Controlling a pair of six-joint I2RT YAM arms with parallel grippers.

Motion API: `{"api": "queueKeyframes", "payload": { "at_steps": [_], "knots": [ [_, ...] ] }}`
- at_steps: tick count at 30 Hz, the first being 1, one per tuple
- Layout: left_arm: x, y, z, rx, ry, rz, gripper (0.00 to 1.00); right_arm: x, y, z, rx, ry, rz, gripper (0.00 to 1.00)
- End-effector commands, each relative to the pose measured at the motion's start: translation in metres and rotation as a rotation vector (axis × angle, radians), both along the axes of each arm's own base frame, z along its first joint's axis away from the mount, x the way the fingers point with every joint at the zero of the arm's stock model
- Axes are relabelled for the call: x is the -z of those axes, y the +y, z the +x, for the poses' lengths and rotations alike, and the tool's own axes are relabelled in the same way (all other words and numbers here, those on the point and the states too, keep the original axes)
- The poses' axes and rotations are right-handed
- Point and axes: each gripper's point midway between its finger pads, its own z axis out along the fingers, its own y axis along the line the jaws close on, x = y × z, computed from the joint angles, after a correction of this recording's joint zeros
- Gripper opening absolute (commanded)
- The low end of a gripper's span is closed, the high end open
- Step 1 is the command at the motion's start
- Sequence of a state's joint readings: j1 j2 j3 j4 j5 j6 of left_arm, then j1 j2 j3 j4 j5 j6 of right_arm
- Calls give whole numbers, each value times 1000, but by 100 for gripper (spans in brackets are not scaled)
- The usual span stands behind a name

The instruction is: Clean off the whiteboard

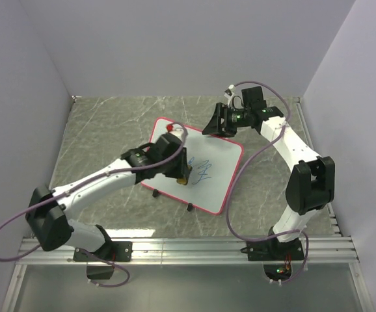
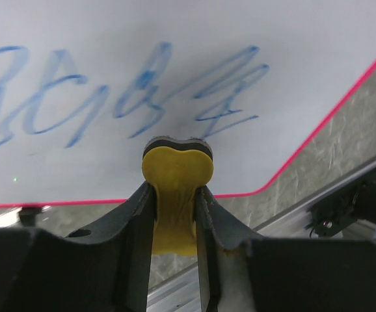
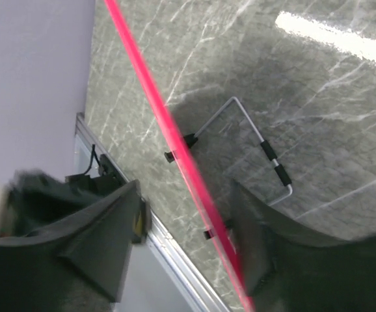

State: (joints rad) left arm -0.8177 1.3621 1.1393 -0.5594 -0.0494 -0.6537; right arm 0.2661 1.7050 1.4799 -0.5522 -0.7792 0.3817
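The whiteboard (image 1: pixel 222 161) lies tilted in the middle of the table, white with a red-pink rim and blue scribbles (image 1: pixel 201 170) near its centre. My left gripper (image 1: pixel 183 175) is shut on a yellow eraser (image 2: pixel 177 170), whose dark tip rests on the whiteboard (image 2: pixel 175 26) just below the scribbles (image 2: pixel 142 91). My right gripper (image 1: pixel 219 127) is at the board's far edge. In the right wrist view the red rim (image 3: pixel 165 120) runs edge-on between the spread jaws of that gripper (image 3: pixel 187 195), close to the right finger and apart from the left.
Grey marbled tabletop (image 1: pixel 110 123) surrounds the board. A wire stand (image 3: pixel 266 149) and black feet (image 3: pixel 175 155) show under the board. An aluminium rail (image 1: pixel 188 247) runs along the near edge. Lilac walls close in the left, back and right sides.
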Motion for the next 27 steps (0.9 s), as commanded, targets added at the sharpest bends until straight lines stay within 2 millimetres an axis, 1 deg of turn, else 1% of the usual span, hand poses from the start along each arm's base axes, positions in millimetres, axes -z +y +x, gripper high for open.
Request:
{"api": "queueKeyframes", "payload": {
  "at_steps": [1,2,3,4,7,8,9,10,12,13,15,16,17,18,20,22,23,24,25,26,27],
  "knots": [
    [-5,-45,-6,100,-70,-13,0,2,9,-6,-46,-5,9,62],
    [-2,-51,-8,113,-83,-1,0,3,10,-7,-46,-3,3,57],
    [3,-65,-15,152,-87,13,0,5,8,-8,-46,1,-4,54],
    [4,-73,-16,165,-99,9,0,7,8,-8,-45,1,-10,47],
    [12,-96,-22,206,-123,22,0,13,4,-9,-34,6,-35,38],
    [13,-101,-23,215,-129,23,0,15,4,-9,-33,7,-41,37],
    [20,-106,-25,223,-131,39,0,17,2,-9,-30,11,-48,35],
    [21,-110,-25,226,-135,39,0,18,2,-10,-32,13,-46,29],
    [24,-117,-23,231,-148,41,0,23,2,-11,-32,23,-55,26],
    [26,-119,-22,233,-153,45,0,24,2,-12,-34,26,-57,22],
    [29,-120,-19,228,-162,55,0,27,0,-14,-33,31,-64,20],
    [30,-118,-15,208,-175,64,0,27,0,-14,-34,30,-63,15],
    [32,-117,-15,203,-179,67,0,28,0,-15,-35,33,-65,13],
    [34,-114,-12,188,-188,76,0,28,-1,-15,-34,30,-69,10],
    [37,-105,-5,147,-213,106,0,28,-1,-16,-35,31,-70,7],
    [43,-91,2,107,-225,132,0,29,-1,-18,-37,32,-73,5],
    [55,-80,1,96,-213,156,0,29,-1,-17,-36,33,-72,4],
    [54,-71,8,67,-217,147,0,28,-1,-18,-38,32,-71,3],
    [59,-62,12,41,-215,157,0,28,-1,-18,-39,31,-73,2],
    [75,-47,11,21,-200,190,0,28,-2,-18,-39,32,-74,2],
    [77,-34,19,-25,-194,189,0,28,-2,-17,-38,29,-74,2]
  ]
}}
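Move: My left hand already holds the yellow eraser; the right-hand scribble lies about 7 cm to its right, 3 cm farther out and 4 cm lower on the slanted whiteboard. The board's right edge is roughly 18 cm to the right and 3 cm ahead, and the black clip on its near edge about 8 cm back, 3 cm right and 13 cm down. My right hand has the far edge between its open fingers, with the far-right corner some 10 cm right and 4 cm back. I sweep the eraser with my left hand about 10 cm to the right, sinking 5 cm and drawing back 4, past the lower end of the right-hand scribble; then I curl forward and start back left, settling the felt onto the board. My right hand stays at the far edge, closes its fingers and clamps it, sinking barely 2 cm. ##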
